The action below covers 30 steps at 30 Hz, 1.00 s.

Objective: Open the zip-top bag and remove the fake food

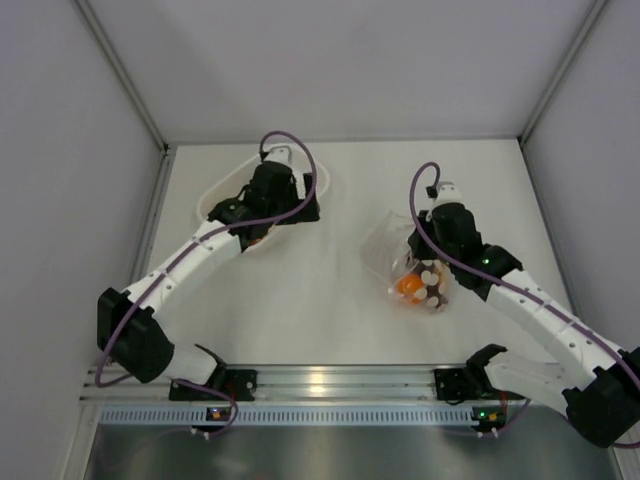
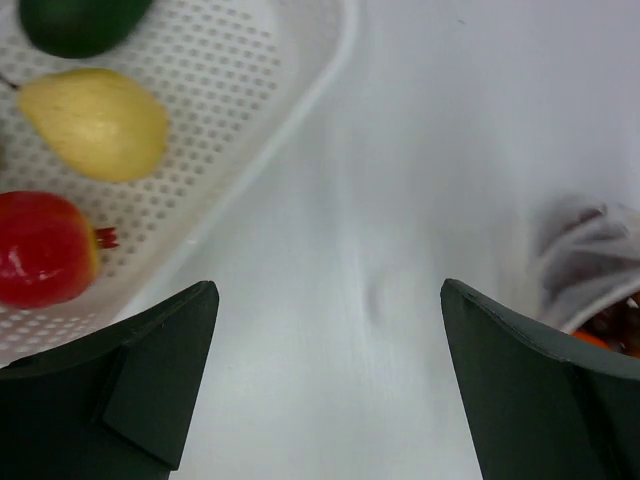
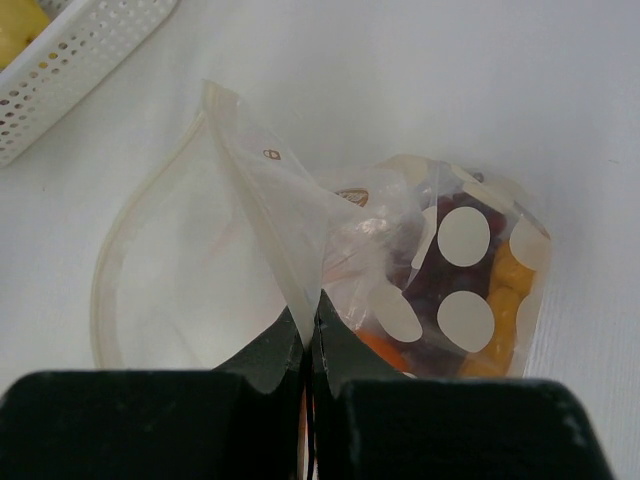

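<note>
The zip-top bag (image 3: 200, 270) lies on the table right of centre, clear with white dots, its mouth gaping. My right gripper (image 3: 310, 318) is shut on the bag's upper edge (image 3: 262, 190), holding it up. Still inside the bag (image 1: 390, 245) are dark purple grapes (image 3: 450, 275), an orange piece (image 3: 385, 350) and a yellow-orange piece (image 3: 505, 285) of fake food. My left gripper (image 2: 328, 288) hangs open over bare table beside the basket, nothing between its fingers. A red pomegranate (image 2: 45, 248), a yellow lemon (image 2: 95, 122) and a green avocado (image 2: 75, 20) lie in the basket.
The white perforated basket (image 2: 300, 90) stands at the back left of the table (image 1: 330, 300). Grey walls enclose the table on three sides. An aluminium rail (image 1: 330, 385) with both arm bases runs along the near edge.
</note>
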{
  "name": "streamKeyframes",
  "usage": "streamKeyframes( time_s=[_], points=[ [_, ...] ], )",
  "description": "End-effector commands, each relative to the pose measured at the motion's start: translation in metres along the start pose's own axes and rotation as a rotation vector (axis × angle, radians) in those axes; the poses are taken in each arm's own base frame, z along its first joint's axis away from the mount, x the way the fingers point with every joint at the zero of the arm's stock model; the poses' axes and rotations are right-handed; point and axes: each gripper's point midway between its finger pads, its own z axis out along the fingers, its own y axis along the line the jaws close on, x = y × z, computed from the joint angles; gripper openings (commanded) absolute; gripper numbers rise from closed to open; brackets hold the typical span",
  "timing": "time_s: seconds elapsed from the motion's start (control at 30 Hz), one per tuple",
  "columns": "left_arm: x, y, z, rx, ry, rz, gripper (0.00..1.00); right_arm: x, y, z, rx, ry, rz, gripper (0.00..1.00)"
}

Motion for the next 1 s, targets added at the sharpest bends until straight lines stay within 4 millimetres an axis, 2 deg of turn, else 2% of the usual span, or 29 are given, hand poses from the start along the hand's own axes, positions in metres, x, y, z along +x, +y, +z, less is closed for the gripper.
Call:
streamKeyframes(
  time_s=[0.0,0.03,0.07,0.17,0.27,0.37,0.67,0.7,0.77,0.97],
  points=[
    [-0.002,-0.071,-0.031,0.200,-0.027,0.058,0.98,-0.030,0.016,-0.013,-0.062,-0.084,0.031,0.00],
    [0.001,-0.084,-0.037,0.234,-0.025,0.070,0.98,-0.030,0.018,-0.014,-0.075,-0.082,0.032,0.00],
    [0.008,-0.110,-0.047,0.307,-0.025,0.096,0.98,-0.030,0.020,-0.015,-0.086,-0.082,0.034,0.00],
    [0.022,-0.159,-0.072,0.480,-0.012,0.131,0.97,-0.026,0.027,-0.014,-0.132,-0.078,0.036,0.00],
    [0.034,-0.190,-0.087,0.589,0.000,0.137,0.95,-0.023,0.028,-0.015,-0.144,-0.074,0.043,0.00],
    [0.051,-0.208,-0.091,0.631,0.022,0.140,0.93,-0.023,0.030,-0.017,-0.155,-0.077,0.049,0.00],
    [0.088,-0.235,-0.067,0.602,0.058,0.083,0.74,-0.023,0.038,-0.033,-0.235,-0.131,0.134,0.00],
    [0.095,-0.236,-0.060,0.586,0.067,0.087,0.73,-0.020,0.036,-0.033,-0.233,-0.132,0.142,0.00],
    [0.107,-0.243,-0.059,0.584,0.084,0.091,0.64,-0.018,0.032,-0.033,-0.216,-0.137,0.150,0.00],
    [0.146,-0.249,-0.045,0.545,0.148,0.104,0.58,-0.015,0.016,-0.033,-0.137,-0.153,0.144,0.00]
  ],
)
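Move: The orange in the bag lies about 27 cm to the left gripper's right, 14 cm back and 13 cm below; the bag's mouth comes before it, some 20 cm right, 6 cm back and 10 cm down. The grapes lie about 5 cm right of the orange and 2 cm farther out. The basket's middle is roughly 12 cm left and 4 cm ahead of this gripper. From the right gripper, the orange is some 6 cm back and 10 cm below. Swing the left gripper away from the basket to the bag's mouth, some 24 cm right and 14 cm back, rising about 4 cm before dipping 7 cm towards the orange; turn it some 30 degrees clockwise and narrow the wide-open fingers to a bit over half. Meanwhile keep the right fingers pinched on the bag's rim, drawing it slightly back and up and tilting the gripper's left side up. ##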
